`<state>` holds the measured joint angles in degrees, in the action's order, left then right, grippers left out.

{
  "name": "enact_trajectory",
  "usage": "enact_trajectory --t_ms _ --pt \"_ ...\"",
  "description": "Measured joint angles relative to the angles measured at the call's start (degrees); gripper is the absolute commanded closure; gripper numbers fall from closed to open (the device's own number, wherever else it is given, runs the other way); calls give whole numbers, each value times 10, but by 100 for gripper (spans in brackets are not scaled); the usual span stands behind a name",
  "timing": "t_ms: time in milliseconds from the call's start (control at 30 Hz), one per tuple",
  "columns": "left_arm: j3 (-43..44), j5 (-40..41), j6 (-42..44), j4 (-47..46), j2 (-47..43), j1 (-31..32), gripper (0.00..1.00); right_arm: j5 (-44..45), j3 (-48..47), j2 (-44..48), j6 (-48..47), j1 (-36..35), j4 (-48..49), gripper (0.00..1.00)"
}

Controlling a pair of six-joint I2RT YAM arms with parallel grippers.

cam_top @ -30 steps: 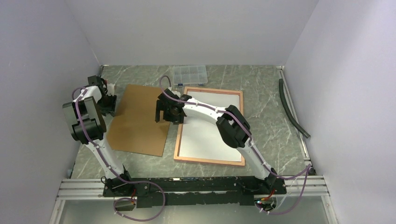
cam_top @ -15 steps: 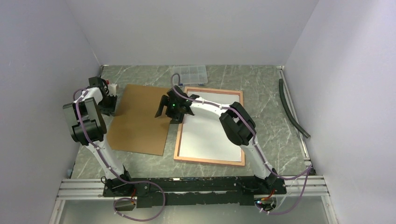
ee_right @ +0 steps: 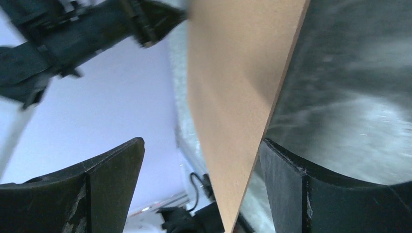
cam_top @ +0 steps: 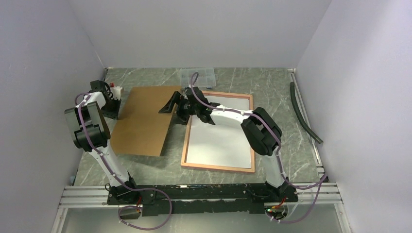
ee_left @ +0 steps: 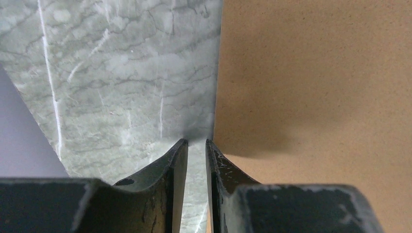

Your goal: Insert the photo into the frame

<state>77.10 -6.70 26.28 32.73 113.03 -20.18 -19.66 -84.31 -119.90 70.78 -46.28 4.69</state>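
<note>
The frame (cam_top: 218, 168) lies flat right of centre, with a wood-brown to pink rim. A plain white sheet (cam_top: 221, 141) fills it; no mountain print shows in any view. The brown backing board (cam_top: 141, 121) lies left of it. My right gripper (cam_top: 170, 106) is open at the board's right edge. In the right wrist view its jaws (ee_right: 202, 141) straddle the raised board edge (ee_right: 233, 73). My left gripper (cam_top: 114, 104) sits at the board's left edge. In the left wrist view its jaws (ee_left: 197, 141) are nearly closed with only table between them, beside the board (ee_left: 316, 73).
A clear plastic compartment box (cam_top: 197, 76) stands at the back, just behind the frame. A black hose (cam_top: 303, 114) lies along the right wall. A small white and red item (cam_top: 115, 90) is part of my left gripper. Walls close in three sides.
My right gripper has moved up and back along the board's right edge and turned sideways. The board's right edge has lifted and shifted left. The left arm has barely moved.
</note>
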Motion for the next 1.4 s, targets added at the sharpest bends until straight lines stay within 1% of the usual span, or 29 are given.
enact_trajectory --t_ms 67,200,300,433,533,600,633,733,833,867,933,1000,1033,1067,1100,1233,1333,1400 --pt "-1 0 5 -9 1 -1 73 -21 18 13 13 0 57 10" --pt "-1 -1 13 -22 1 -4 75 -63 22 17 37 0 161 11" --pt "-1 -37 10 -10 0 2 75 -86 18 9 58 -10 243 12" --pt "-1 -63 10 1 -1 10 76 -118 -4 -21 79 -24 297 15" --pt "-1 -71 11 5 -2 10 76 -126 -8 -33 79 -29 310 16" --pt "-1 -75 10 7 -2 10 76 -128 -8 -32 72 -28 304 21" --pt "-1 -78 10 9 -2 10 75 -127 -8 -29 63 -28 292 25" --pt "0 -87 9 19 -3 10 69 -113 0 -13 34 -26 234 46" --pt "3 -103 5 42 -6 12 59 -93 9 10 11 -25 171 70" --pt "3 -109 4 50 -7 13 54 -89 8 15 3 -24 155 77" --pt "3 -113 6 68 -12 16 43 -89 8 22 -2 -23 130 88" --pt "4 -117 10 76 -25 17 33 -81 8 28 -2 -20 82 99" --pt "4 -123 13 87 -37 17 25 -77 8 28 -3 -17 59 100" --pt "4 -132 16 99 -50 18 8 -71 8 27 -2 -15 34 100" --pt "5 -144 18 113 -66 21 6 -66 9 26 -2 -13 14 100" --pt "30 -206 37 174 -142 42 5 -59 -1 26 0 -9 -6 100" --pt "40 -253 68 196 -225 58 5 -53 -21 27 6 -6 -32 100" --pt "36 -285 103 208 -301 68 5 -37 -35 30 15 -3 -56 100"
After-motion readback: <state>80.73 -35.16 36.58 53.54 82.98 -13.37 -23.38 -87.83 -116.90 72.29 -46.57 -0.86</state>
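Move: The brown board's raised right edge runs through the right hand's open fingers, some 2 cm below the hand point and level with it; the board's middle is about 14 cm to the left and 6 cm lower. The wooden frame's middle lies roughly 22 cm to the right, 3 cm nearer the base, and the clear box 26 cm ahead and 11 cm right, both about 10 cm below. From the left hand, the board's middle is 16 cm right, 3 cm back and 4 cm up. The board's right edge is levered up another 10 cm or so by the right hand's lower finger, the hand rolling about 25 degrees and drifting left. The right hand then sinks some 7 cm, rolls back and shuts both fingers on the edge, rising slightly at the last. The left hand, at the board's left edge, slides about 3 cm right, then opens wide and sweeps up some 20 cm and right over the board, turning clockwise. ##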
